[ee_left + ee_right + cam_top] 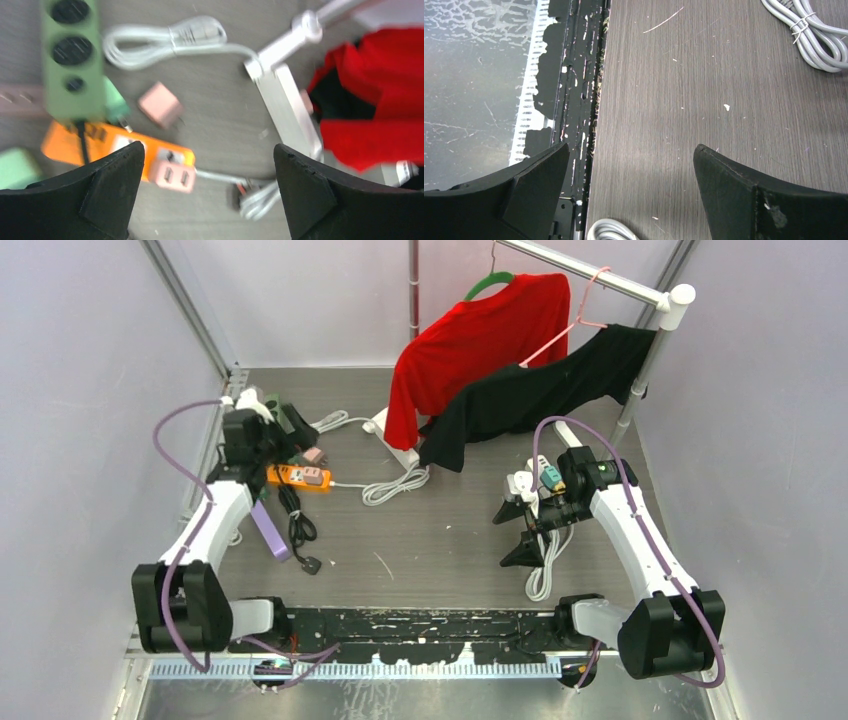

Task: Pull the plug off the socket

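Note:
An orange power strip (65, 145) lies on the table with a pink plug (173, 175) seated in its end socket. A second pink cube plug (160, 104) lies loose on the table, prongs showing, apart from the strip. My left gripper (208, 150) hangs open above the table, behind the orange strip, with nothing between its fingers. From above, the orange strip (288, 475) and the loose pink plug (312, 454) lie just right of the left wrist. My right gripper (512, 535) is open over bare table, also empty (631, 147).
A green power strip (70, 55) overlaps the orange one. A white power strip (290, 105) and coiled white cable (165, 37) lie beyond. Red shirt (480, 335) and black shirt (540, 395) hang on a rack. A purple strip (270, 530) and white cable coil (540, 575) lie nearer.

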`<action>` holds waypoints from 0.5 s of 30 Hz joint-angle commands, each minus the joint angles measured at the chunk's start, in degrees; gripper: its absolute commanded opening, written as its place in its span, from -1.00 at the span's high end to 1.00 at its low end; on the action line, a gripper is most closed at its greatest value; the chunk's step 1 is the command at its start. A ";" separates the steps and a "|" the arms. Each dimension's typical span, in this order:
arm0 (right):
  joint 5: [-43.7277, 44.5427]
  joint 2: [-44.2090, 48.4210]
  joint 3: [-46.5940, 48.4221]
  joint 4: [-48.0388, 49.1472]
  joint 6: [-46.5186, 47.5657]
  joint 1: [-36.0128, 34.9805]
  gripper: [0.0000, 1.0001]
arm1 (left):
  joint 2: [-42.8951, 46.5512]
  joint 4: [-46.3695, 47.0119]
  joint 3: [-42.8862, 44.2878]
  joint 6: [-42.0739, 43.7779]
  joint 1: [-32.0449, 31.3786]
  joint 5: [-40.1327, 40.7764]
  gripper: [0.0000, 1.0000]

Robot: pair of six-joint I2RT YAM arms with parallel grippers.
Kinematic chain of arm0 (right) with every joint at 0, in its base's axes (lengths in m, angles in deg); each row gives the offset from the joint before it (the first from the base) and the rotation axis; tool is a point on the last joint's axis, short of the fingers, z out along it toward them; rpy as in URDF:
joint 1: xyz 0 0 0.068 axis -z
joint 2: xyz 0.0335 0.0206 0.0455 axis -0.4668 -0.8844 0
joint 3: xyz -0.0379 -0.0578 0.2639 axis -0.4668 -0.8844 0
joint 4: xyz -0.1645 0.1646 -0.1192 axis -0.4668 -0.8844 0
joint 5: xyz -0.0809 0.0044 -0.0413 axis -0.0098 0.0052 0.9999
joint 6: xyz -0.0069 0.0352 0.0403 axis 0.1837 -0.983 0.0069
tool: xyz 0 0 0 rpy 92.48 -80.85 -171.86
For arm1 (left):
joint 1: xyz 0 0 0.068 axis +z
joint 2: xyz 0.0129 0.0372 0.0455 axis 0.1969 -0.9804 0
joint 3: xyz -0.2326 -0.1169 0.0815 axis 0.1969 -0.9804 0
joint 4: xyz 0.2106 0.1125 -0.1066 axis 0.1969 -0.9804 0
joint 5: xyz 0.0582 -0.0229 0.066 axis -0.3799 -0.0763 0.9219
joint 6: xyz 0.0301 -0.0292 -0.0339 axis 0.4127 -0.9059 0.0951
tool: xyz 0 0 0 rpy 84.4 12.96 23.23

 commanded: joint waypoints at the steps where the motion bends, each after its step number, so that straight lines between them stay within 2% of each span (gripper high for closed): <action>1: -1.61 0.78 0.82 -1.00 1.71 0.17 -0.99 | 5.16 5.26 -7.60 -1.10 -7.19 1.39 -0.99; 3: -1.69 0.69 0.77 -0.92 1.67 0.13 -0.99 | 5.62 5.94 -10.68 0.54 -9.31 5.42 -0.99; 6: -1.67 0.58 0.71 -0.96 1.75 0.12 -1.00 | 4.55 8.72 -14.04 0.95 -9.60 7.19 -1.00; 15: -1.55 0.39 0.59 -0.77 1.81 0.17 -0.99 | 1.42 9.26 -12.95 4.49 -9.60 11.34 -0.99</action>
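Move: The pink plug seated in the orange strip lies about 15 cm below my open left hand, some 3 cm back and 3 cm to its right. The loose pink plug stands roughly 7 cm beyond that one; the orange strip's middle is about 4 cm to the left of it. The green strip, just let go, lies some 8 cm ahead and 8 cm left of my left hand. From my right hand the seated plug is about 49 cm left and 18 cm ahead. I swoop my empty left hand down about 9 cm, away from the green strip towards the pink plug in the orange strip, coming back some 5 cm and swinging right. Near the end I slow, ease slightly left again and tip the fingers roughly 10 degrees further down, keeping them wide open and touching nothing yet. ##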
